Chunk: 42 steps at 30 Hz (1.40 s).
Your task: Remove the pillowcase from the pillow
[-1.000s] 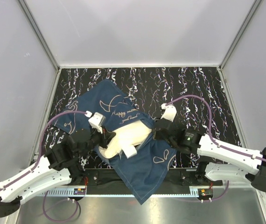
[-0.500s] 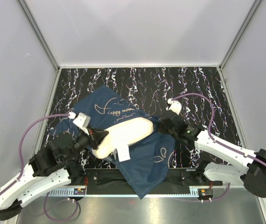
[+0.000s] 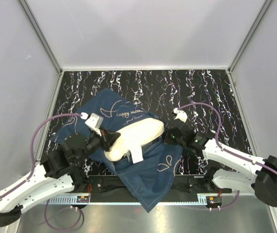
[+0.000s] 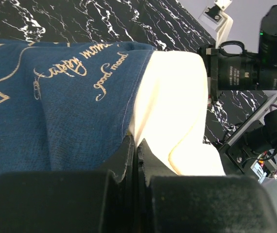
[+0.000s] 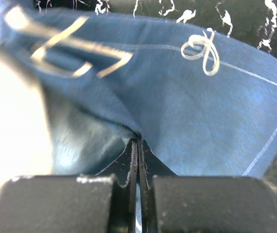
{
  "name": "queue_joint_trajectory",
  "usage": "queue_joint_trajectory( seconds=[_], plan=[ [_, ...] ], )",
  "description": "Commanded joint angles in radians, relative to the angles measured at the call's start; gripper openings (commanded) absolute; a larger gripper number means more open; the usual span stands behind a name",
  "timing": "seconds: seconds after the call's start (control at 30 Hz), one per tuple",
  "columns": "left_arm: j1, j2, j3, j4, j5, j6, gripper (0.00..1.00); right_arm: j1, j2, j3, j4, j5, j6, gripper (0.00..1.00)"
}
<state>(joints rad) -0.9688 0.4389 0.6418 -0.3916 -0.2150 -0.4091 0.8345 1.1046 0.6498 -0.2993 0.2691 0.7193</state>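
Observation:
The cream pillow (image 3: 137, 134) lies at the table's middle, half out of the navy pillowcase (image 3: 113, 109) with gold drawings and lettering. A white tag (image 3: 137, 156) hangs at its near edge. My left gripper (image 3: 112, 140) is shut on the pillow's left end; in the left wrist view the jaws (image 4: 136, 143) close where the cream pillow (image 4: 177, 97) meets the pillowcase (image 4: 70, 111). My right gripper (image 3: 166, 137) is shut on a fold of the pillowcase (image 5: 192, 107) to the right of the pillow (image 5: 7, 121), with blue cloth bunched at the jaws (image 5: 138, 139).
Black marbled tabletop (image 3: 201, 92) lies inside grey walls and metal corner rails. A corner of the pillowcase hangs over the near edge (image 3: 148, 200) between the arm bases. The right arm's wrist (image 4: 240, 73) stands close behind the pillow in the left wrist view.
The left gripper swung left with the pillow's end, then came back right. More of the pillow shows now and it sits further right. The right gripper shifted slightly right with the cloth.

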Motion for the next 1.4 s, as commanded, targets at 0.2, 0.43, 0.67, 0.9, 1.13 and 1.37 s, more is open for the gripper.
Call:
queue_joint_trajectory(
  seconds=[0.2, 0.43, 0.67, 0.9, 1.13, 1.37],
  plan=[
    [0.004, 0.106, -0.013, 0.335, -0.006, -0.022, 0.00, -0.009, -0.297, 0.099, -0.288, 0.018, -0.032, 0.58],
    [0.005, 0.141, -0.059, 0.413, 0.018, -0.057, 0.00, -0.009, -0.497, 0.103, -0.356, -0.036, 0.015, 0.90],
    [0.004, 0.191, -0.111, 0.520, 0.052, -0.096, 0.00, -0.008, -0.425, 0.039, -0.105, -0.209, 0.074, 0.91],
    [0.002, 0.270, -0.137, 0.632, 0.080, -0.108, 0.00, 0.044, -0.341, -0.047, 0.136, -0.271, 0.173, 1.00],
    [-0.001, 0.305, -0.159, 0.715, 0.130, -0.112, 0.00, 0.146, -0.246, -0.085, 0.270, -0.159, 0.223, 1.00],
    [-0.010, 0.314, -0.180, 0.772, 0.244, -0.096, 0.00, 0.179, -0.125, -0.105, 0.425, -0.133, 0.243, 1.00]
  ],
)
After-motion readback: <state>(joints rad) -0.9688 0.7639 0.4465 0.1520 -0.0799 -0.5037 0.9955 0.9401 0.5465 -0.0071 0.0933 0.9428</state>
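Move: The right fingers hold a fold of the pillowcase. The bare pillow that they go for next has its middle about 15 cm to their left, level ahead and some 3 cm higher; the white label hangs 14 cm left and 6 cm back, and the heart embroidery lies 10 cm back, 1 cm left. The left hand already grips the pillow's edge, the middle of the bare part lying about 9 cm to its right, 1 cm back and 10 cm below it. Up about 11 cm, drawing back and a little right, the right hand opens wide and lets go of the pillowcase. It then swings some 12 cm left and down about 4 cm towards the bare pillow, rolling its left side up nearly 30 degrees, fingers spread over the pillow by the label. The left hand, still pinching the pillow, carries it about 8 cm right and 5 cm down towards the right hand. ##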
